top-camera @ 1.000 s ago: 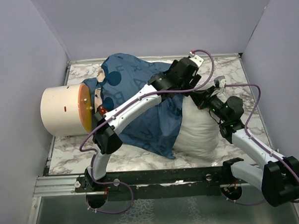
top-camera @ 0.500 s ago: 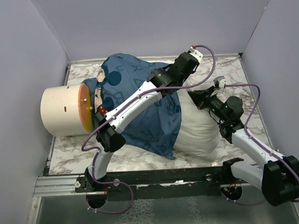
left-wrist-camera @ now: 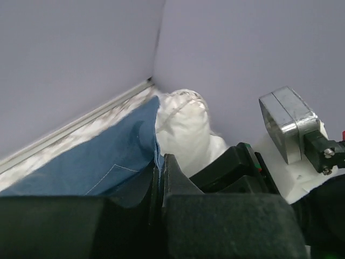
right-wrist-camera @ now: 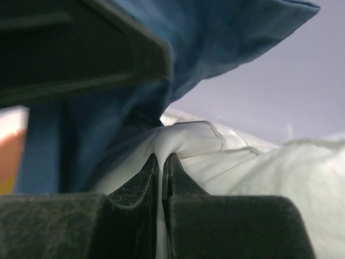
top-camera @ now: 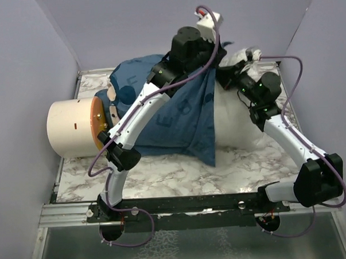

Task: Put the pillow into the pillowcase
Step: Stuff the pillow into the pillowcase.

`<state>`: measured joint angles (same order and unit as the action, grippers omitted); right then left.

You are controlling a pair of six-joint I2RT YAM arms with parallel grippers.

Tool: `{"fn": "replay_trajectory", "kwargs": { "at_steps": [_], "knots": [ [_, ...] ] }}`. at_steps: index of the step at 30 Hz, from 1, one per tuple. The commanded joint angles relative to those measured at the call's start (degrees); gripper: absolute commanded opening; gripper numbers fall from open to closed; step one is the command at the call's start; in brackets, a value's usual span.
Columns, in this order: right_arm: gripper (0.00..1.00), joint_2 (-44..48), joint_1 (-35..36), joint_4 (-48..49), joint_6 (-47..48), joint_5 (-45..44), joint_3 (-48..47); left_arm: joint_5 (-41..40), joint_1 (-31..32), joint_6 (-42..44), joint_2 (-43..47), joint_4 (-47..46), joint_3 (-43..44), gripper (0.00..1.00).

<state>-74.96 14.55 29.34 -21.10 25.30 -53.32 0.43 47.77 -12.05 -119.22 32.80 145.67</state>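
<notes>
The blue pillowcase (top-camera: 178,109) drapes from the back of the table down over the left part of the white pillow (top-camera: 239,124). My left gripper (top-camera: 215,54) is raised near the back wall and shut on the pillowcase's edge (left-wrist-camera: 153,141); in the left wrist view the gripper (left-wrist-camera: 160,164) pinches that blue hem, with the pillow (left-wrist-camera: 186,127) just behind it. My right gripper (top-camera: 232,70) sits close beside it, holding up a bunched corner of the pillow. In the right wrist view this gripper (right-wrist-camera: 163,161) is shut on white pillow fabric (right-wrist-camera: 186,141), with the pillowcase (right-wrist-camera: 215,48) hanging above.
A cream cylinder with an orange face (top-camera: 75,127) lies at the left edge, touching the pillowcase. Grey walls enclose the marble tabletop (top-camera: 163,176) on three sides. A metal rail (top-camera: 176,207) with the arm bases runs along the front.
My left gripper shut on the pillowcase edge and rose toward the back wall, pulling the cloth up. My right gripper lifted the pillow corner up and back alongside it.
</notes>
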Motion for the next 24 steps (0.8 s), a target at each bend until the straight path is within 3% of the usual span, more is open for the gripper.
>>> {"fn": "replay_trajectory", "kwargs": {
  "at_steps": [1,3,8,11,15,18,20,24],
  "knots": [
    [0.01,0.97,1.27,10.7,-3.15,4.14,-12.63,32.02,1.36,-21.12,8.65,-36.6,1.46,0.0],
    [0.01,3.39,1.27,13.28,-1.96,6.38,-7.45,34.68,1.37,-21.5,15.94,-41.23,-10.25,0.0],
    [0.01,8.15,1.41,15.43,1.93,11.58,18.86,27.13,0.61,-19.02,38.98,-59.35,-59.99,0.0],
    [0.01,7.98,1.58,17.99,0.3,16.23,33.07,25.43,0.08,-22.51,42.9,-67.03,-82.67,0.0],
    [0.06,12.62,1.92,20.94,-4.3,23.2,43.0,24.98,0.03,-31.26,40.2,-81.89,-105.51,0.0],
    [0.23,23.04,2.14,13.15,-4.24,25.13,42.75,24.44,0.05,-36.64,37.77,-91.91,-113.78,0.0],
    [0.34,30.19,2.24,2.5,-1.96,24.87,38.33,23.74,0.11,-38.08,37.35,-95.32,-116.29,0.0],
    [0.49,38.07,2.33,-3.98,-3.72,25.94,30.21,23.41,0.31,-36.13,38.82,-92.76,-116.84,0.0]
  ]
}}
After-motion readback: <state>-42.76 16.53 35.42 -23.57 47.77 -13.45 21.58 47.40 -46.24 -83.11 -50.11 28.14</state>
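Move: Below both hands hangs the white pillow, its bare part centred about 9 cm back, 6 to the right and 27 below the left hand, which holds the pillowcase's blue edge; from the right hand, which pinches the white cloth, it lies 5 back, 6 right and 18 down. The pillowcase's middle is 24 cm left, 6 back and 28 below the left hand, and its front corner about 23 back, 5 left and 38 below. Swinging the held bundle up together by 8 to 10 cm, both hands then whip it back towards the base and down: the left some 28 cm below its start and 18 back, drifting left and rolling left side down, still gripping the pillowcase edge. The right drops, comes back as far, turns counter-clockwise about 25 degrees, opens nearly halfway off the white cloth and rises slightly. ##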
